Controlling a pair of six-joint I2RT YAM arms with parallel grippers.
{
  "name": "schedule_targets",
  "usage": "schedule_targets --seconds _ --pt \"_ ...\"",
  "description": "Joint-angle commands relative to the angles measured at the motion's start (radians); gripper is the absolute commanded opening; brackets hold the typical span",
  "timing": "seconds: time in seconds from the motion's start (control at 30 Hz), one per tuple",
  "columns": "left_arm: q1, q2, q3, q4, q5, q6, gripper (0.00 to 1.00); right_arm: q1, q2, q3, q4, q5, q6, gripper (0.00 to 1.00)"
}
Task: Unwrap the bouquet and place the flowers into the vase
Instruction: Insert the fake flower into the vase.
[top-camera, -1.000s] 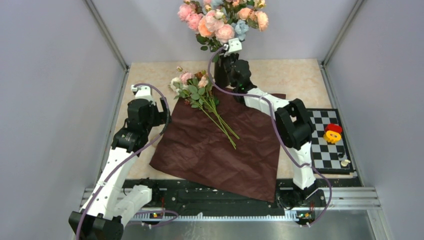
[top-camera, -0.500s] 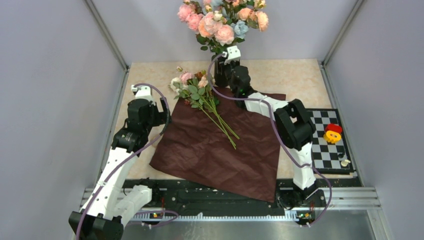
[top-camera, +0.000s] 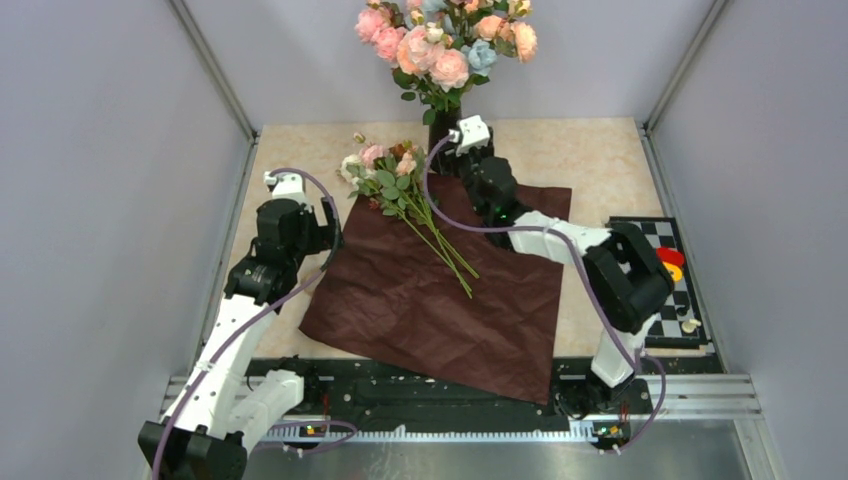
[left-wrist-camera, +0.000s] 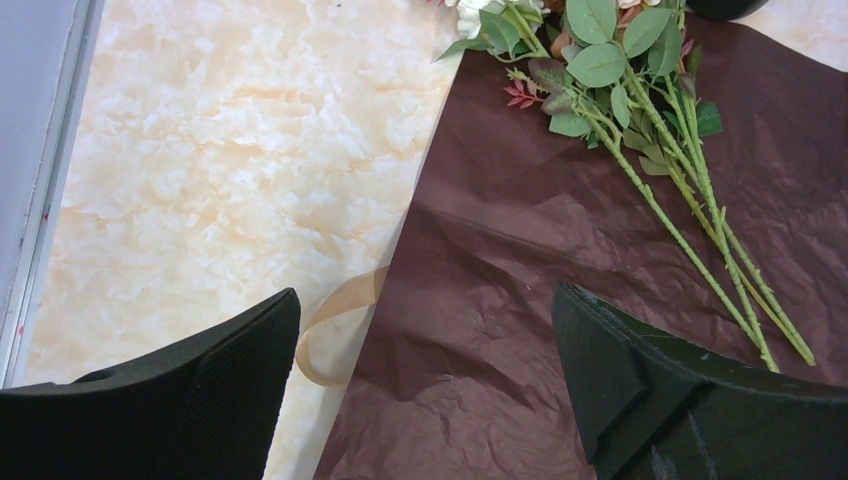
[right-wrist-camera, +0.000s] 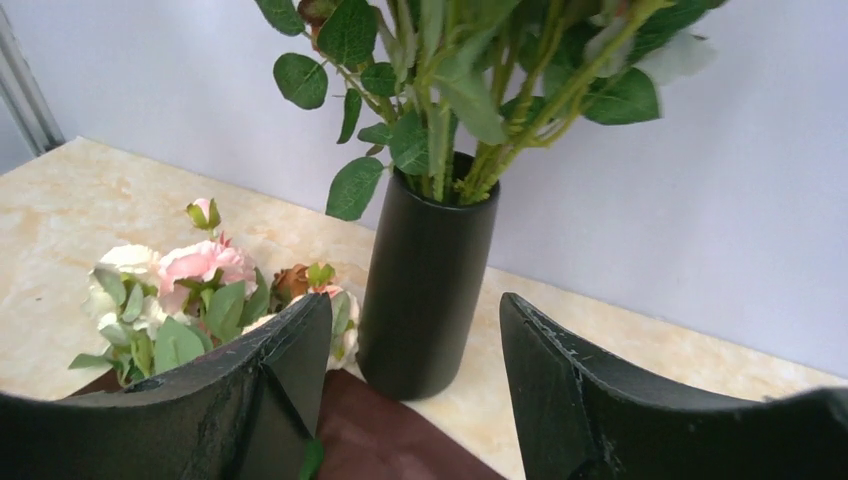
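Note:
The bouquet lies unwrapped: its maroon paper (top-camera: 440, 290) is spread flat, and the flowers (top-camera: 400, 185), small pale roses on long green stems (left-wrist-camera: 690, 200), rest across its far left corner. The black vase (top-camera: 443, 125) stands at the back with leafy stems and large peach, pink and blue blooms (top-camera: 440, 40) in it. My right gripper (top-camera: 455, 148) is open just in front of the vase (right-wrist-camera: 425, 290), not touching it, and holds nothing (right-wrist-camera: 413, 330). Over the paper's left edge my left gripper (left-wrist-camera: 425, 340) is wide open and empty. In the right wrist view the flowers (right-wrist-camera: 190, 280) show at the left.
A tan ribbon (left-wrist-camera: 335, 320) curls out from under the paper's left edge onto the marble-patterned tabletop (left-wrist-camera: 230, 180). A checkerboard (top-camera: 650, 300) with a red and yellow object (top-camera: 668, 262) sits at the right. Grey walls enclose the table on three sides.
My right gripper has opened and pulled back from the vase's neck toward the near right, its elbow swinging right. The left arm and the flowers on the paper have not moved.

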Motion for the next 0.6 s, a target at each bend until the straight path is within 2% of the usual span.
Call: schedule_targets --seconds 0.0,0.13,0.23,0.4,0.57 --pt "0.003 0.008 -0.005 0.041 0.019 0.011 0.99 0.008 -0.218 -0.102 -0.039 0.012 0.074 0.65" --pt "0.003 0.038 0.013 0.04 0.071 0.0 0.99 0.007 -0.361 -0.168 -0.245 -0.041 0.165 0.67" --pt "0.003 0.062 0.03 0.035 0.152 -0.068 0.99 0.007 -0.451 -0.199 -0.423 -0.088 0.237 0.67" --pt "-0.012 0.085 -0.016 0.121 0.288 -0.276 0.99 -0.016 -0.594 -0.245 -0.68 -0.114 0.354 0.67" --pt "-0.094 0.14 -0.1 0.286 0.319 -0.491 0.99 -0.137 -0.69 -0.268 -0.853 -0.212 0.458 0.67"
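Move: The fake flowers still lie on the brown wrap. The middle of their stems is roughly 23 cm to the right of my left hand, 8 cm ahead and 20 cm below it, and their blooms are some 28 cm ahead and 11 cm right. From my right hand those stems are about 9 cm back and 6 cm left, some 24 cm down; the filled vase stands about 12 cm ahead and 3 cm left, the blooms roughly 9 cm ahead and 18 cm left. I keep drawing my open, empty right hand back from the vase, about 12 cm back and 8 cm to the right, arching up some 4 cm and sinking again while the fingers tip down about 20 degrees. Meanwhile my left hand sets off to the right, about 7 cm and slightly down, over the wrap towards the flower stems, fingers wide open, rolling its left side down some 20 degrees. ##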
